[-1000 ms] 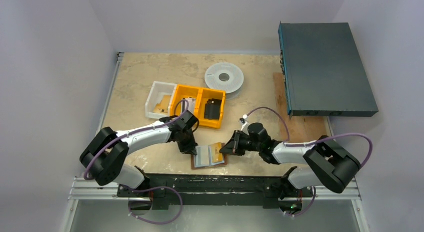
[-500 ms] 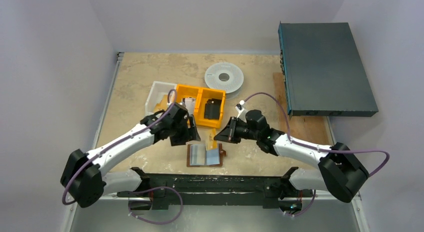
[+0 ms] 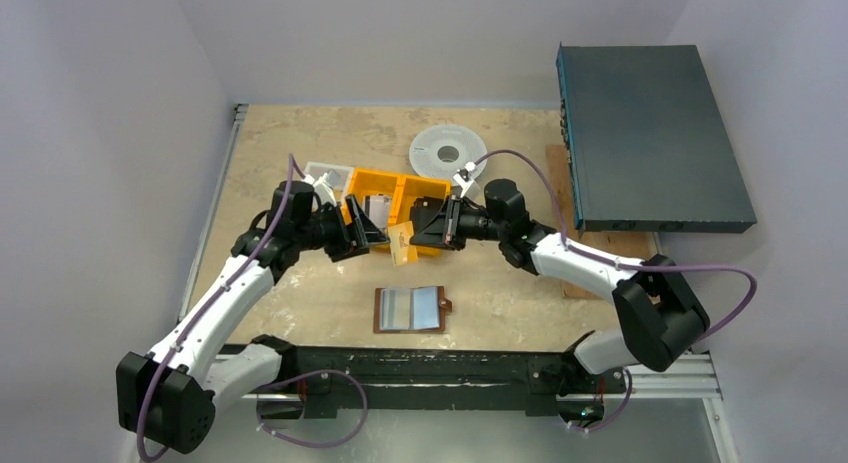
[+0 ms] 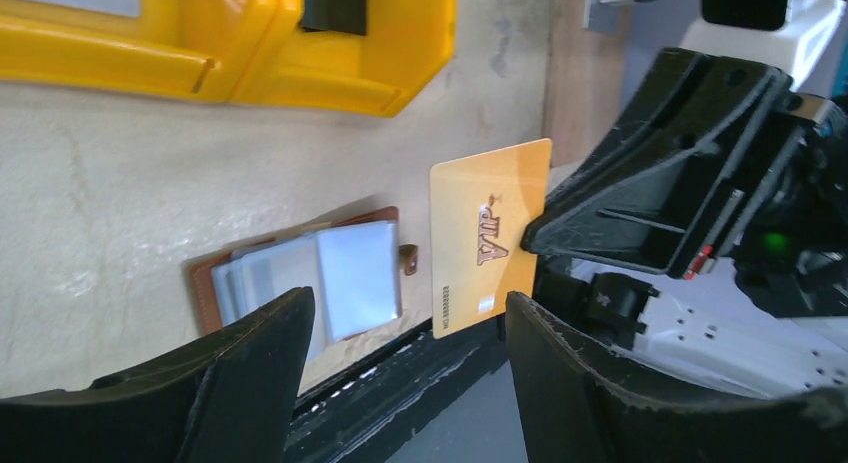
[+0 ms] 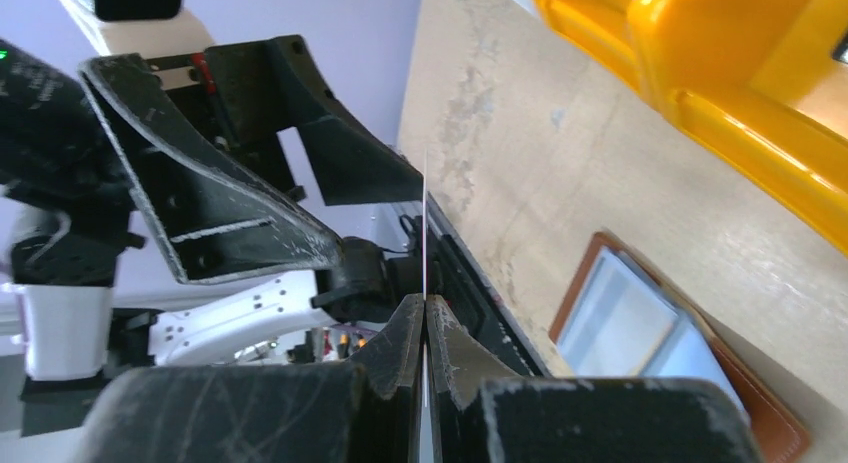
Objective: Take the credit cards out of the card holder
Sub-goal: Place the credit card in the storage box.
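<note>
The card holder [image 3: 410, 309] lies open near the table's front edge, its pale inner face up. Pale plastic sleeves [image 4: 262, 275] sit in its left pocket. My right gripper [image 3: 418, 230] hangs above the table in front of the orange bin, shut on one edge of a gold credit card [image 3: 402, 241] lettered "VIP" [image 4: 490, 233]. In the right wrist view that card [image 5: 424, 223] shows edge-on between the closed fingertips of the right gripper [image 5: 424, 301]. My left gripper [image 3: 364, 233] faces it from the left, open and holding nothing, and its fingers [image 4: 250, 373] frame the card from a short distance.
An orange two-compartment bin [image 3: 395, 188] stands just behind both grippers, with a white bin [image 3: 318, 173] to its left. A grey filament spool [image 3: 448, 151] lies further back. A large dark box [image 3: 650, 138] and a wooden board [image 3: 600, 255] fill the right side.
The right gripper drew the gold card out of the holder and carried it up and back. The left gripper let go of the holder, opened and rose toward the card.
</note>
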Tool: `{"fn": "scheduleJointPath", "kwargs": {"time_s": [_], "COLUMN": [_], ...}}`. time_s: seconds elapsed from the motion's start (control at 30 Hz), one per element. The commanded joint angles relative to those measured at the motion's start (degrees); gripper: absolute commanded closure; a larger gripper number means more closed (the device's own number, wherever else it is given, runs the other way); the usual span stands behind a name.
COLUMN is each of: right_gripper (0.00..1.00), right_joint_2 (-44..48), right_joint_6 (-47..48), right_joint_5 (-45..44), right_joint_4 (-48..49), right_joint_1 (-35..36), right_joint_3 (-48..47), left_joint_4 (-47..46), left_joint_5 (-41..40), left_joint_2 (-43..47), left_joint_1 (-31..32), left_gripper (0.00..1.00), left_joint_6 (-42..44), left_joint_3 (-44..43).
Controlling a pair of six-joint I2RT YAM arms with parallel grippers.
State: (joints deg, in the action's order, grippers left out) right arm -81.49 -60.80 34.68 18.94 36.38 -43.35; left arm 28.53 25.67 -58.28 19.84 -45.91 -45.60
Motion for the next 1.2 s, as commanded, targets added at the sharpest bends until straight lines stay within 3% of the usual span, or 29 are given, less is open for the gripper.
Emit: {"fn": "scheduleJointPath", "kwargs": {"time_s": [0.0,0.3,0.53,0.63,0.67,0.77,0.8,0.83,1.0,1.17], "right_gripper": [1.00,1.00,1.00,0.98,0.89,0.45,0.19,0.03,0.01,0.01], "right_joint_2": [-1.26,-3.17,-2.82,-2.44,-2.19,-0.73,-0.04,0.65,4.49,7.24], "right_joint_6": [-3.66,-7.68,-7.16,-5.73,-4.93,-0.01,1.86,3.75,9.78,12.92], "right_joint_5": [7.31,10.32,9.48,8.99,8.44,4.94,3.33,1.78,-6.58,-12.70], "right_joint_4": [7.27,13.35,13.10,11.38,10.13,2.79,-0.08,-2.97,-13.27,-18.75], "right_joint_1": [-0.55,-0.65,-0.68,-0.62,-0.64,-0.69,-0.70,-0.66,-0.69,-0.66], "right_joint_3": [-3.50,-3.41,-2.77,-3.23,-3.56,-4.97,-5.75,-6.37,-8.45,-9.29], "left_joint_4": [-11.34,-19.72,-23.15,-22.90,-22.11,-17.43,-15.06,-13.25,-3.07,11.92], "left_joint_5": [13.78,19.92,21.72,21.45,20.94,18.24,16.57,15.58,6.96,-14.74], "left_joint_2": [-1.05,-3.72,-4.80,-4.34,-4.15,-3.38,-3.15,-2.91,-1.94,-4.28], "left_joint_1": [-2.66,-3.53,-3.50,-3.49,-3.50,-3.49,-3.49,-3.49,-3.49,-2.87], "left_gripper": [0.32,0.48,0.99,1.00,1.00,1.00,1.00,1.00,1.00,1.00], "left_joint_6": [-1.50,-5.38,-7.28,-7.14,-6.89,-4.72,-3.65,-2.80,1.67,7.39], "left_joint_3": [1.89,2.99,4.48,4.45,4.22,2.46,1.76,0.91,-3.91,-14.32]}}
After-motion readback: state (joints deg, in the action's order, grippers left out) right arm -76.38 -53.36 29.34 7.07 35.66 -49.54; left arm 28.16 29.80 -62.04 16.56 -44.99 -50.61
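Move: The gold credit card, still pinched at its edge by the right fingers, lies about 6 cm right and 1 cm back of the left hand, level with it; from the right hand it sits some 2 cm left. The open left fingers are about 8 cm left of the right hand. The middle yellow box lies 16 cm ahead and 2 cm left of the left hand, 14 cm below; the card holder, 9 cm back and 7 cm right, 16 cm below. The gold card passes from right to left in mid-air: the right hand lifts it a couple of centimetres and slightly left, while the open left fingers reach about 3 cm right and up, rolling nearly 20 degrees, and pinch its free edge. Then the right fingers open and back off rightward and forward; the left hand, keeping its grip, draws back left and slightly forward, rolling back. ##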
